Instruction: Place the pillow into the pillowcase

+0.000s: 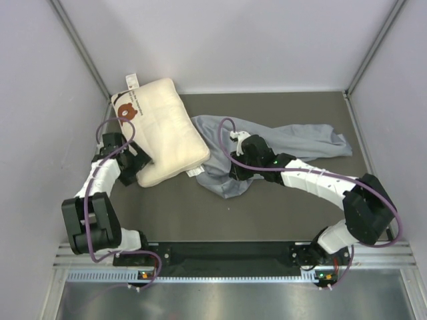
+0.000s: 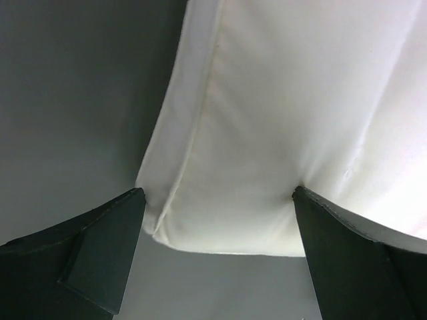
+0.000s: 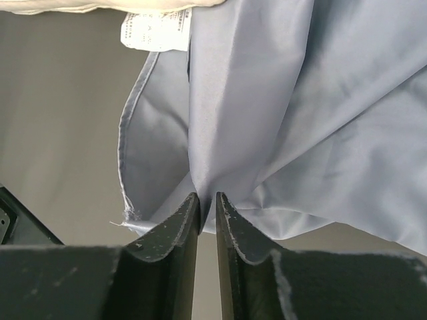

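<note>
The cream pillow (image 1: 163, 130) lies at the back left, its bear print (image 1: 127, 111) toward the wall. My left gripper (image 1: 140, 168) is at its near left corner. In the left wrist view the gripper (image 2: 217, 193) is wide open with the pillow corner (image 2: 267, 133) between its fingers, both tips touching the fabric. The grey-blue pillowcase (image 1: 287, 143) lies crumpled to the right of the pillow. My right gripper (image 1: 235, 172) is shut on a fold at its near left end. The right wrist view shows the gripper (image 3: 208, 197) pinching the pillowcase (image 3: 280, 120).
A white label (image 3: 157, 30) hangs from the pillow's near edge beside the pillowcase opening. Grey walls close in the dark table (image 1: 280, 213) at the left, back and right. The arm bases stand on a rail (image 1: 227, 253) at the near edge.
</note>
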Available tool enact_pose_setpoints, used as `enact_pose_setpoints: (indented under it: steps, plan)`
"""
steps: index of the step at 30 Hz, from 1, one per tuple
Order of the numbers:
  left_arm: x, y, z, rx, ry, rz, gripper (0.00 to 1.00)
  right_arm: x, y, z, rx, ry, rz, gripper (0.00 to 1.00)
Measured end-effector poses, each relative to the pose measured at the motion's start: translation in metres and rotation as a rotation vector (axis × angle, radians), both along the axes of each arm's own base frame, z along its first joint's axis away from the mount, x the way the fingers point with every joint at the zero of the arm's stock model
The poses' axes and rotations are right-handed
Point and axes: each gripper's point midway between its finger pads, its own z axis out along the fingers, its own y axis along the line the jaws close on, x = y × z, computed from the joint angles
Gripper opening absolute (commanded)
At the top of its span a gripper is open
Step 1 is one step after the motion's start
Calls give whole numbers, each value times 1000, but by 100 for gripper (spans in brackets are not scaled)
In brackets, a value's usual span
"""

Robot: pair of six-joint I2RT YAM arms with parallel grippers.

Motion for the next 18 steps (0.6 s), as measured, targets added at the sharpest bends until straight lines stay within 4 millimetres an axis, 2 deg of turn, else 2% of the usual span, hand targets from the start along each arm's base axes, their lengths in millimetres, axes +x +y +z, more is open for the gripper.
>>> enact_pose_setpoints:
  steps: [3,4,6,8,9,11,15,18]
  plan:
    - [5,-8,-7,-42,-25,-25,93,-1,1,0,1,5,5,28]
    - [6,-9,-10,-51,-26,-27,87,-1,1,0,2,5,5,36]
    - [9,-11,-15,-65,-32,-23,53,-2,1,1,2,6,8,47]
    - [14,-13,-18,-81,-52,-22,30,-2,2,4,2,8,11,65]
    - [17,-14,-18,-87,-70,-26,0,0,3,7,1,5,13,68]
    - [22,-15,-15,-89,-96,-25,0,4,7,13,-4,-5,23,75]
    - [18,-5,-1,-20,-129,19,0,18,18,26,-14,-24,40,79]
    - [8,17,33,107,-204,98,0,28,30,30,-37,-34,55,81]
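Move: Lying between the left hand's open fingers is the pillow's left edge, with its near-left corner about 3 cm back and 1 cm right; the pillow's middle is some 14 cm ahead and 8 cm right, and the pillowcase's middle 46 cm right, 7 cm ahead. The right fingers still pinch a fold of the pillowcase, whose middle lies about 9 cm ahead and 11 cm right; the pillow's near-right corner is 9 cm left, 6 cm ahead. Closing on the pillow's edge by its near-left corner, the left hand first edges forward and down about 2 cm, pinches the edge, then lifts about 5 cm and swings left, fingertips tipping up some 10 degrees. The right hand opens wide, lets go of the pillowcase fold and moves forward, left and up, about 3 cm each way. ##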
